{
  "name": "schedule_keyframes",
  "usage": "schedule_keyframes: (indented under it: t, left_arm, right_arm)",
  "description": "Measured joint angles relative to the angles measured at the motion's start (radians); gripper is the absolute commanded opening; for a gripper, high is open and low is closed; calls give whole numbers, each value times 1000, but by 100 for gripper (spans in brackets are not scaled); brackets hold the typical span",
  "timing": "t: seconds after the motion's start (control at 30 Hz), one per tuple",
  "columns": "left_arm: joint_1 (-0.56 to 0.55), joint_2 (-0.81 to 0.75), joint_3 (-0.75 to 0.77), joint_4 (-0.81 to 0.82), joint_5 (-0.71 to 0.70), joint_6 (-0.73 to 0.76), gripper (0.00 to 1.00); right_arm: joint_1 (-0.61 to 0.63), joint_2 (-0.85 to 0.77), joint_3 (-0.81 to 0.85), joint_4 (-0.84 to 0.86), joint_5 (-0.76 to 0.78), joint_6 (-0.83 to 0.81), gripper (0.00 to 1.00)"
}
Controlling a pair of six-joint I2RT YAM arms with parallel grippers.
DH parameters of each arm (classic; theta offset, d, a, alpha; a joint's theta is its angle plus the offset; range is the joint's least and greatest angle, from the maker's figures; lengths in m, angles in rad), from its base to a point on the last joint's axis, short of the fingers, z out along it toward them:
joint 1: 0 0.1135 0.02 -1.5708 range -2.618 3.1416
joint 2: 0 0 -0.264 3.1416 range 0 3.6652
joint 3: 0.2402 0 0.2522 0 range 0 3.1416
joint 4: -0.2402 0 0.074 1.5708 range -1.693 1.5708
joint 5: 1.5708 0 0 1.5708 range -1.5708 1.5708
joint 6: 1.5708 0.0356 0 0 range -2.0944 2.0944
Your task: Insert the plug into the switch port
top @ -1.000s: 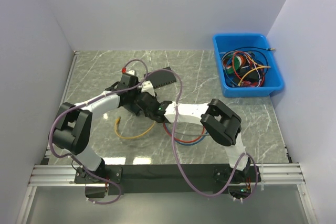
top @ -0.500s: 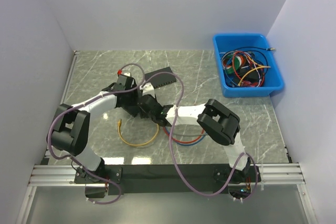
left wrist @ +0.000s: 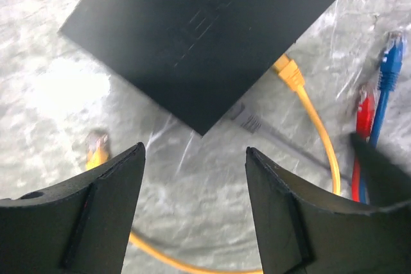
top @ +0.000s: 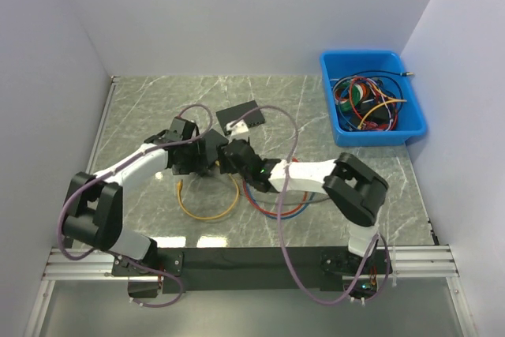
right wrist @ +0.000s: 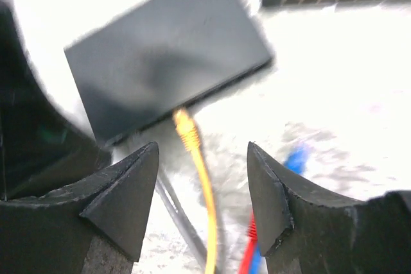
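Note:
A black switch (left wrist: 212,36) lies flat on the marble, also in the right wrist view (right wrist: 160,75). The yellow plug (right wrist: 185,125) meets the switch's side edge (left wrist: 288,72), and the port itself is hidden under that edge. A grey cable (left wrist: 257,126) leaves the same side. My left gripper (left wrist: 194,152) stands open just short of the switch's corner, with the yellow cable on the table between its fingers. My right gripper (right wrist: 203,149) is open too, hanging behind the plug with the yellow cable (right wrist: 207,203) running loose between its fingers. In the top view both grippers (top: 197,157) (top: 227,155) crowd around the switch.
A second black device (top: 241,116) lies just beyond. The yellow cable loops toward the near side (top: 209,209), ending in a free plug (top: 180,187). Red and blue cables (top: 276,209) lie under the right arm. A blue bin (top: 410,128) of wires stands at the back right.
My right gripper has opened and drawn back from the yellow plug. The left arm has pulled toward the near side, jaws still open. The yellow cable loop has shifted.

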Motion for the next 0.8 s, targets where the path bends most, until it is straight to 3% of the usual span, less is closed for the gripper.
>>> schedule_keyframes:
  t: [0.27,0.5,0.8]
  left_arm:
    - [19,-108,-6,-43,2,-23,72]
    - [58,-100,-8,-44,22,-24,71]
    - [147,-10,-7,-39,100,-21,70]
  right_arm:
    - [-123,-78,83,-90,-55,6,64]
    - [-249,47,209,-132,-208,15,63]
    - [-256,231,302,-159,-338,34,63]
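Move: The switch with the cables is centred about 7 cm ahead of the left hand, 5 cm right and 3 cm lower; from the right hand it lies some 5 cm ahead, 5 cm left and 5 cm below. The yellow plug at its near edge is 1 cm ahead and 2 cm left of the right hand, the blue plug 2 cm ahead and 5 cm right, and the other switch 15 cm ahead and 4 cm right. The yellow cable's free end is 4 cm left of the left hand and 1 cm back. Already clear of the yellow plug and open, the right hand arcs forward about 9 cm, rising some 5 cm on the way and then sinking about 8 cm, its fingers tipping roughly 10 degrees further down, to come down by the switch's right-hand end, near the gap to the other switch. Meanwhile the open left hand lifts about 2.5 cm and sinks back to its old height while shifting some 3 cm left, away from the switch's near corner, with a slight counter-clockwise turn. ##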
